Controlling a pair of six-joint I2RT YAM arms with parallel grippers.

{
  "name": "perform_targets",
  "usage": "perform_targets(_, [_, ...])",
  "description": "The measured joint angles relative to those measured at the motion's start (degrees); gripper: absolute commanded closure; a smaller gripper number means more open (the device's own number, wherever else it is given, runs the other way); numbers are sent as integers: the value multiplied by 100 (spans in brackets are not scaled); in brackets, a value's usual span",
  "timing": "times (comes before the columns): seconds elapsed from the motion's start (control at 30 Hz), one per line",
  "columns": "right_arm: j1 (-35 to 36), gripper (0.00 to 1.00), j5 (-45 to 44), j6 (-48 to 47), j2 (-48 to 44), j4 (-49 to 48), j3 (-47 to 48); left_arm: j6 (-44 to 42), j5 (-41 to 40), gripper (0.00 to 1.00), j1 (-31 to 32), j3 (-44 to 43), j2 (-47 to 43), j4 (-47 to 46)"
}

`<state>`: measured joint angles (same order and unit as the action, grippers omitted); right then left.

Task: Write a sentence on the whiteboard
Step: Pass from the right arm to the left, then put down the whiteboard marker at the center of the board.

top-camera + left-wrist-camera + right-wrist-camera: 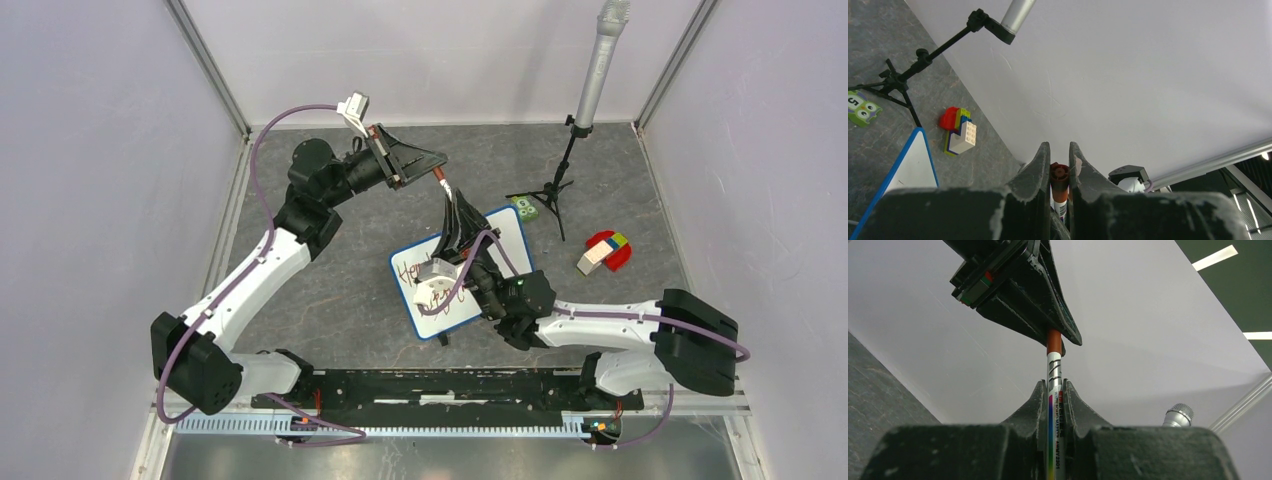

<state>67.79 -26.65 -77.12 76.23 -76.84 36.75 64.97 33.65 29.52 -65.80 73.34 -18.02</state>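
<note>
The whiteboard stands propped up at the table's middle, blue-framed, with part of the reddish sentence showing at its left end; the right arm covers the rest. Above the board my right gripper is shut on the white barrel of a marker. The marker's red-brown cap end points up and away. My left gripper is shut on that cap, reaching in from the back left. Both jaws pinch the same marker end to end. In the left wrist view a corner of the whiteboard shows.
A microphone on a black tripod stands at the back right. A small owl card lies beside the tripod's feet. A stack of coloured toy bricks sits right of the board. Walls enclose the table on three sides.
</note>
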Motion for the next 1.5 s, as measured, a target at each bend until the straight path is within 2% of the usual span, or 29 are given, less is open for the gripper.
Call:
perform_targets(0.23, [-201, 99, 284, -39, 57, 15, 52, 33, -262, 97, 24, 63, -11, -199])
perform_targets(0.37, [-273, 82, 496, -68, 2, 81, 48, 31, -264, 97, -9, -33, -11, -109])
perform_targets(0.47, [-297, 66, 859, -87, -168, 160, -74, 28, 133, 98, -188, -291, 44, 186])
perform_targets(0.6, [-280, 39, 1250, -162, -520, 216, -435, 31, 553, 97, -634, -758, 306, 560])
perform_targets(0.73, [-273, 18, 1432, -232, -828, 337, -807, 33, 597, 98, -1266, -1285, 614, 660])
perform_targets(0.87, [-264, 10, 1480, -247, -1145, 686, -1132, 9, 605, 98, -1738, -1709, 846, 756])
perform_targets(1.0, [-273, 2, 1154, 144, -1473, 1646, -986, -734, 695, 98, -2002, -1971, 986, 1539])
perform_targets(1.17, [-595, 2, 769, 1335, -1735, 3958, 109, -2538, 529, 98, -2260, -2304, 1130, 3532])
perform_targets(1.27, [-1091, 2, 892, 2190, -1963, 5440, 726, -3694, 125, 98, -2389, -2304, 1137, 4651])
perform_targets(1.37, [-1611, 2, 1150, 2872, -2282, 6544, 953, -4690, -306, 98, -2459, -2006, 1126, 5458])
perform_targets(1.5, [-2194, 2, 1427, 3639, -2645, 7641, 951, -5414, -570, 98, -2457, -1362, 1200, 6203])
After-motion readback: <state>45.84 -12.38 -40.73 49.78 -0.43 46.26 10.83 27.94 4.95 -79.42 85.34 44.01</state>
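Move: The marker is shared by both hands: its orange end is already in the left fingers, its middle about 3 cm back, 2 cm right and 2 cm below that hand. From the left hand the bare table is some 22 cm left and 40 cm below, the whiteboard's middle 3 cm ahead, 7 right, 34 below. The right hand still grips the barrel, its middle 1 cm ahead, left and above; the whiteboard lies 7 cm ahead, 4 right, 31 below. The marker stays pinched at its orange end by the left fingers while the right fingers open wide, let go of the barrel and draw back and down 3 cm; that hand then swings right and forward, sinking again and tipping down some 40 degrees. The left carries the marker forward and left with a small rise, then down about 25 cm, still leftward and finally easing back, its fingers tilting some 50 degrees downward. ##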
